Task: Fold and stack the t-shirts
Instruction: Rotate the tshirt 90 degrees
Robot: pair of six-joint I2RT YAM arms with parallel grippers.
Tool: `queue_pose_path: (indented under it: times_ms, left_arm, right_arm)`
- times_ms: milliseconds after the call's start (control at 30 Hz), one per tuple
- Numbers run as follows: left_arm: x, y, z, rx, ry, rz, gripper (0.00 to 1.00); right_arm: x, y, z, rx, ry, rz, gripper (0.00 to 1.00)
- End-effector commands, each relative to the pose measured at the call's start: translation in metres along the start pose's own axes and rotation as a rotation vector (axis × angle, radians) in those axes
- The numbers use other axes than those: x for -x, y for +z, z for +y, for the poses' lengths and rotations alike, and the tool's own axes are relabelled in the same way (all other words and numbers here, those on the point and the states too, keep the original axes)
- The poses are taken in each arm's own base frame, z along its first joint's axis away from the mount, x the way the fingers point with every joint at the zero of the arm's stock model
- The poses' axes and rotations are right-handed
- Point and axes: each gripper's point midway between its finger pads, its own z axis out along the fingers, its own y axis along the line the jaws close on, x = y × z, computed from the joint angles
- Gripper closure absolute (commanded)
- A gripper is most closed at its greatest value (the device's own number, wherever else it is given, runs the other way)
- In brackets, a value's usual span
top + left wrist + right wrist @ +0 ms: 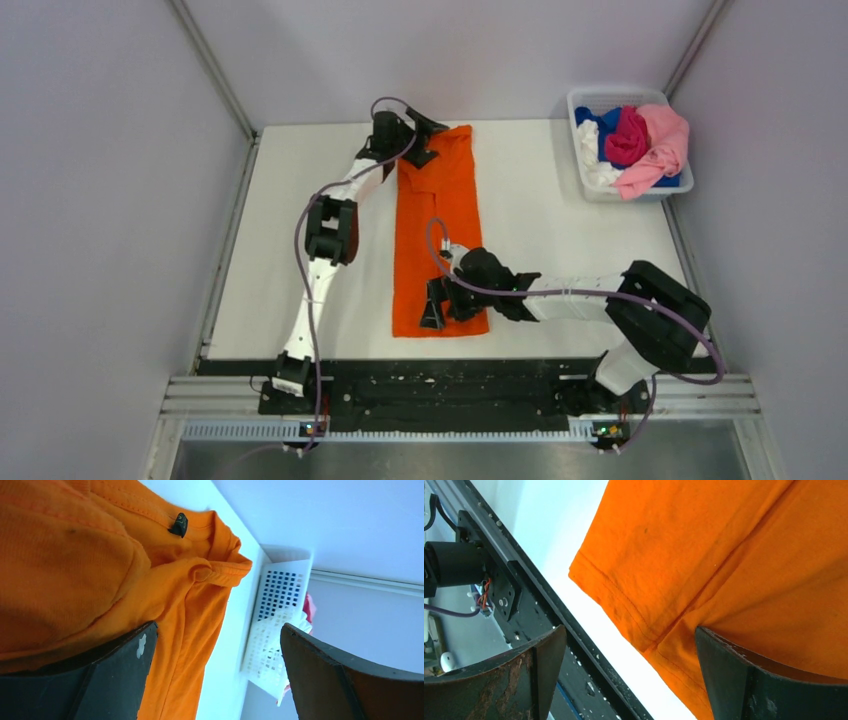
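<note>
A bright orange t-shirt (440, 220) lies flat on the white table (560, 260) as a long narrow strip, folded lengthwise, with its collar at the far end. My left gripper (424, 142) hovers open over the collar end; in the left wrist view the collar and its black label (178, 525) show above the gripper (220, 677), and orange cloth shows between the fingers, ungripped. My right gripper (438, 305) stands open at the near hem. In the right wrist view the shirt's hem corner (649, 630) lies between the spread fingers (744, 680), ungripped. Pink, magenta, blue and white t-shirts (640, 145) are heaped in the bin.
The white plastic bin (582, 165) stands at the far right corner of the table, seen also in the left wrist view (272, 625). A black rail (440, 385) runs along the near table edge, close to the shirt's hem. Grey walls enclose the table on three sides.
</note>
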Motion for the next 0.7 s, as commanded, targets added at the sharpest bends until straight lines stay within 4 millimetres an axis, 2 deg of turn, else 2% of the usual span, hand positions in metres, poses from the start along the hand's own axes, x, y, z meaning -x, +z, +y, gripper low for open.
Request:
queue_pose_path:
  times_ms: [0, 100, 133, 233, 333, 400, 500, 600, 667]
  left_arm:
    - [-0.036, 0.035, 0.0, -0.085, -0.028, -0.003, 0.01]
    - [-0.054, 0.039, -0.028, -0.139, 0.043, -0.008, 0.01]
    - [-0.056, 0.039, -0.03, -0.124, 0.074, -0.017, 0.01]
    - [-0.037, 0.027, -0.031, -0.022, 0.157, -0.096, 0.01]
    - [-0.004, 0.001, -0.052, 0.026, 0.209, -0.171, 0.01]
    - [0.014, -0.023, -0.074, 0.029, 0.252, -0.2, 0.01]
    - [0.029, -0.071, -0.131, -0.008, 0.362, -0.273, 0.01]
    - [0.03, -0.131, -0.185, -0.027, 0.474, -0.35, 0.01]
    - [0.023, -0.172, -0.199, 0.009, 0.525, -0.358, 0.01]
  right_arm:
    - [0.014, 0.01, 0.02, 0.057, -0.015, -0.012, 0.01]
    - [0.024, 0.012, 0.019, 0.021, -0.032, -0.026, 0.01]
    - [0.029, 0.01, 0.016, -0.006, -0.036, -0.039, 0.01]
    - [0.037, -0.006, 0.006, -0.101, -0.047, -0.077, 0.01]
    - [0.044, -0.03, 0.003, -0.147, -0.038, -0.145, 0.01]
    - [0.048, -0.048, 0.006, -0.143, -0.035, -0.2, 0.01]
    - [0.056, -0.077, 0.011, -0.136, -0.021, -0.304, 0.01]
    - [0.054, -0.106, -0.004, -0.195, 0.082, -0.414, 0.01]
    - [0.048, -0.121, -0.022, -0.246, 0.199, -0.485, 0.01]
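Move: The orange t-shirt runs lengthwise between the open hands, its collar end some 4 cm ahead of the left hand, 3 cm to its right and 3 cm below, with the far right corner about 8 cm right and 4 cm ahead. The basket stands roughly 47 cm to that hand's right, about level with it. The hem lies some 7 cm back from the right hand, straight back and 3 cm below; its near left corner is 8 cm back and 9 cm left. With its fingers wide open, the left hand sweeps right about 6.5 cm, pushing along the t-shirt's collar end, then reverses left over the same stretch and comes free, rising some 7 cm while its left side rolls up about 20 degrees. The right hand, also open at the hem end, nudges the cloth slightly forward and left, then lifts about 10 cm and draws off to the right, turning some 15 degrees clockwise with its fingers tipping up. ##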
